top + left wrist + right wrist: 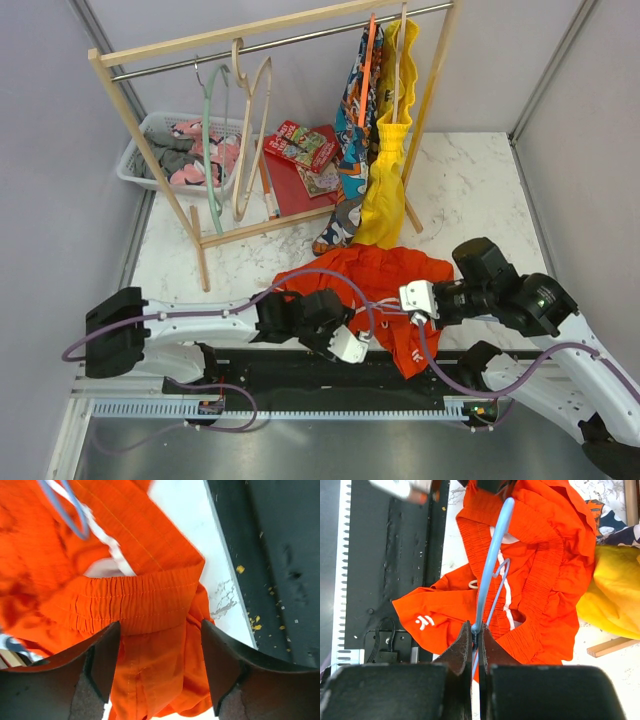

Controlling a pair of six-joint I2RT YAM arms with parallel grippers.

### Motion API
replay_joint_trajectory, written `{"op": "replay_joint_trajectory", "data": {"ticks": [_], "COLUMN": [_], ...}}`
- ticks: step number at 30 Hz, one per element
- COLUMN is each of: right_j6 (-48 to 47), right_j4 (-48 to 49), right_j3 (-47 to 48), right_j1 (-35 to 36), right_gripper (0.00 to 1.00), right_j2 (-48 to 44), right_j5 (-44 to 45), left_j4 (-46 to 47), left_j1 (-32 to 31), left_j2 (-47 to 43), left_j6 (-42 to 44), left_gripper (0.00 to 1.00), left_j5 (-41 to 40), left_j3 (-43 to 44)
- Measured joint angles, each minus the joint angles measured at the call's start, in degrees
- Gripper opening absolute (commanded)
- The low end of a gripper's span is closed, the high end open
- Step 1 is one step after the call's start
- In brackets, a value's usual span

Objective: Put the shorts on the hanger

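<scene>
The orange-red shorts [375, 275] lie crumpled on the marble table's near edge, one leg hanging over the black base plate. In the left wrist view, my left gripper [160, 627] is open. Its fingers [102, 665] stand apart on either side of the shorts' elastic waistband [145, 597] without pinching it. My right gripper [475, 630] is shut on the thin light-blue hanger [492, 565] at its lower end. The hanger reaches out over the shorts [545, 555]. From above, the left gripper [352, 335] and right gripper [408, 308] face each other across the shorts.
A wooden clothes rack [150, 150] stands at the back with a teal hanger [210, 130], beige wooden hangers [250, 120], a yellow garment [385, 170] and a patterned garment [352, 110]. A white basket [135, 155] and red books [300, 165] lie behind it.
</scene>
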Motion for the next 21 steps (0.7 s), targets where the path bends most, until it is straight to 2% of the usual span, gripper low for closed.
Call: {"op": "replay_joint_trajectory", "data": {"ticks": [1, 2, 4, 5, 6, 12, 16, 21], "right_j6": [-0.02, -0.02, -0.02, -0.02, -0.02, 0.00, 0.87, 2.82], "right_j4": [0.37, 0.59, 0.87, 0.94, 1.05, 1.92, 4.52, 9.81], "right_j3": [-0.04, -0.07, -0.13, -0.15, -0.15, -0.28, -0.50, -0.72], "right_j1": [0.00, 0.00, 0.00, 0.00, 0.00, 0.00, 0.00, 0.00], "right_gripper": [0.00, 0.00, 0.00, 0.00, 0.00, 0.00, 0.00, 0.00], "right_j2": [0.07, 0.15, 0.20, 0.20, 0.22, 0.22, 0.11, 0.17], "right_j5": [0.02, 0.02, -0.02, -0.04, -0.07, -0.96, -1.86, -3.08], "left_j4": [0.72, 1.22, 1.77, 1.75, 1.84, 0.68, 0.70, 0.26], "left_j1": [-0.02, 0.00, 0.02, 0.04, 0.04, 3.32, 6.62, 6.82], "left_j2": [1.11, 2.16, 3.17, 3.10, 2.80, -1.77, -8.74, -12.44], "left_j6": [0.02, 0.09, -0.20, -0.48, -0.76, -3.50, -4.81, -5.86], "left_gripper": [0.60, 0.47, 0.28, 0.11, 0.03, 0.02, 0.02, 0.02], "left_j5": [-1.03, -2.23, -3.82, -4.37, -5.01, -5.70, -3.58, -0.92], "left_j3": [-0.74, -1.33, -2.12, -2.27, -2.29, -0.76, 1.40, 3.32]}}
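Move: The near waistband edge of the red shorts lies just under the open left fingers, about 1 cm ahead and 3 cm below. The left-pointing end of the blue hanger, still held by the right gripper, is some 5 cm ahead of the left hand, 6 cm to its right and 4 cm higher; the yellow cloth's hem lies about 18 cm ahead and 4 cm right. From the right hand, that waistband edge is roughly 13 cm left, 2 cm ahead and 16 cm below. Dip the left gripper about 2 cm, easing slightly forward and left, and shut the fingers on the shorts' waistband. Then raise the pinched cloth some 11 cm while moving a little forward, turning the hand so its left side drops about 20 degrees. Keep the right grip on the hanger and bring it a few centimetres left, up and forward, towards the left gripper. ##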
